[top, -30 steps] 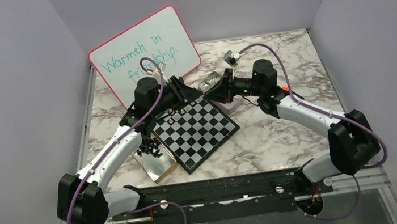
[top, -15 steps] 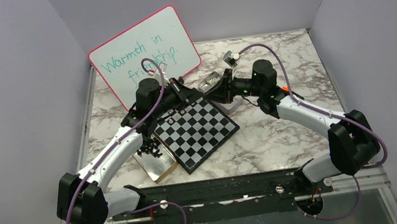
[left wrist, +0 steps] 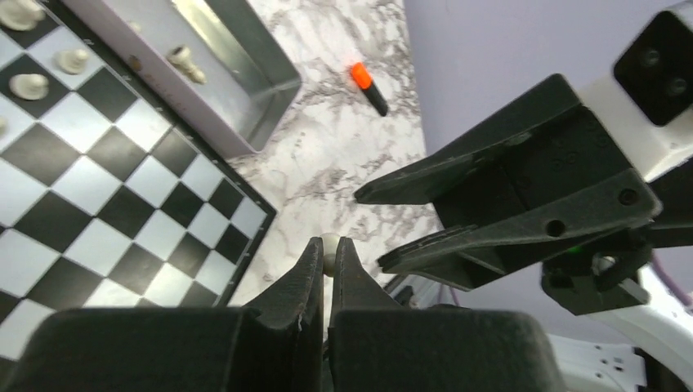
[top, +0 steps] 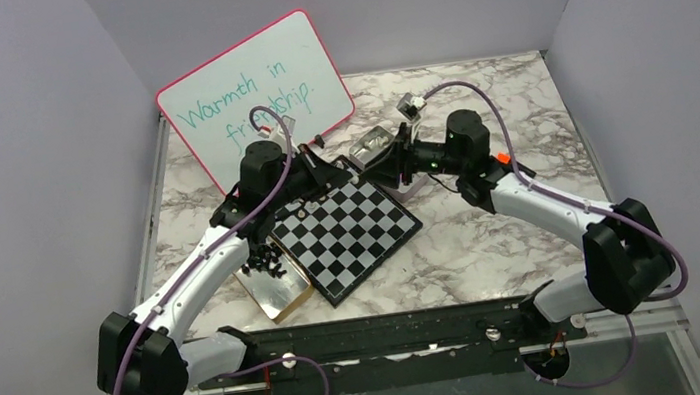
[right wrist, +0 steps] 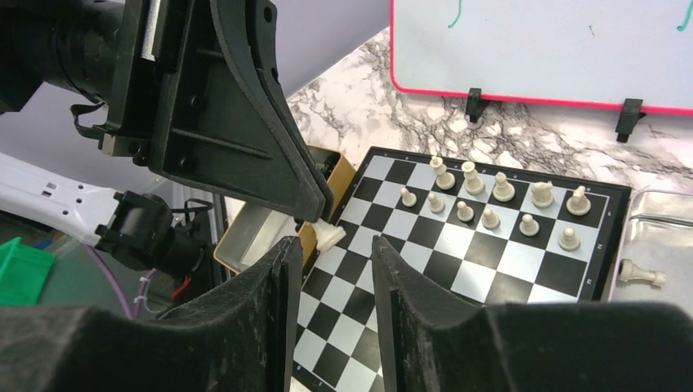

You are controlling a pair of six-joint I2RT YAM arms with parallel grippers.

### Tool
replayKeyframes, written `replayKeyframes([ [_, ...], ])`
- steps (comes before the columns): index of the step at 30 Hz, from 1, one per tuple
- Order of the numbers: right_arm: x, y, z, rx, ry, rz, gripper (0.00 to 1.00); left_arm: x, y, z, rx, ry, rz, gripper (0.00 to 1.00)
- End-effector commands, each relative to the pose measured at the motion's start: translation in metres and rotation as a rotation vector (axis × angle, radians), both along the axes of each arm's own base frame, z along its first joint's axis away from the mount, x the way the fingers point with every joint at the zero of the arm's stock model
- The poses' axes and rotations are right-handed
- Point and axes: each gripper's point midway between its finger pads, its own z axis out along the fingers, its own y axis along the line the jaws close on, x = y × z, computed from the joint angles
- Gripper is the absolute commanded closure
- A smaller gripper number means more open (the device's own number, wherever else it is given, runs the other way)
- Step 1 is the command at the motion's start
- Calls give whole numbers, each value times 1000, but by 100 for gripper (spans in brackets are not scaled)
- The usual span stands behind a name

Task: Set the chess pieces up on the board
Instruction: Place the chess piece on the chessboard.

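A cream-white chess piece (left wrist: 330, 247) hangs in the air above the board's far corner, pinched by my left gripper (left wrist: 328, 245), which is shut on it. In the right wrist view the same white piece (right wrist: 329, 235) pokes from the left gripper's fingers (right wrist: 245, 139). My right gripper (right wrist: 335, 241) is open, its jaws standing either side of the piece without touching it. The board (top: 350, 233) lies tilted mid-table, with several white chess pieces (right wrist: 490, 200) in two rows at its far end. Black chess pieces (top: 265, 260) are heaped on a gold tin.
A silver tin (left wrist: 245, 73) behind the board holds a loose white piece (right wrist: 641, 275). The gold tin (top: 276, 287) sits at the board's left. A pink-rimmed whiteboard (top: 253, 98) leans at the back left. An orange-capped marker (left wrist: 368, 86) lies on the marble.
The left gripper has shut on the white piece. The right gripper, which was closed round it, has opened. Both wrists have barely moved.
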Motion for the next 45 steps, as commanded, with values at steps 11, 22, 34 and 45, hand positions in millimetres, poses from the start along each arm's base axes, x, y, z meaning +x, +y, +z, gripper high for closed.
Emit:
replayKeyframes([
  [11, -9, -13, -5, -15, 51, -65, 0, 17, 84, -36, 449, -125, 262, 100],
  [22, -12, -19, -9, -39, 66, -91, 0, 31, 151, -92, 713, -24, 444, 100],
  [34, -11, -19, -15, -61, 88, -91, 0, 27, 157, -151, 761, 91, 400, 100],
  [45, -10, -19, -16, -72, 90, -94, 0, 31, 149, -177, 733, 129, 378, 100],
])
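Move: The pawn pinched in my left fingers is bound for the empty g2 square, about 16 cm to the left, 3 cm ahead and some 20 cm below. The f2 pawn stands about 14 cm left and 5 cm ahead, the king about 12 cm left and 8 cm ahead, both some 19 cm down; the black-piece box is about 21 cm left, 10 cm back and 21 cm down. From my right hand, g2 lies roughly 18 cm left, 3 cm ahead and 20 cm below. Keeping its pinch on the white pawn, my left hand sweeps about 15 cm left while sinking, then goes nearly straight down towards g2, some 17 cm lower in all. Meanwhile I swing its fingers by about 50 degrees, from pointing right and forward to forward and down. My right hand opens fully and eases a few centimetres down, right and back, away from the pawn. ##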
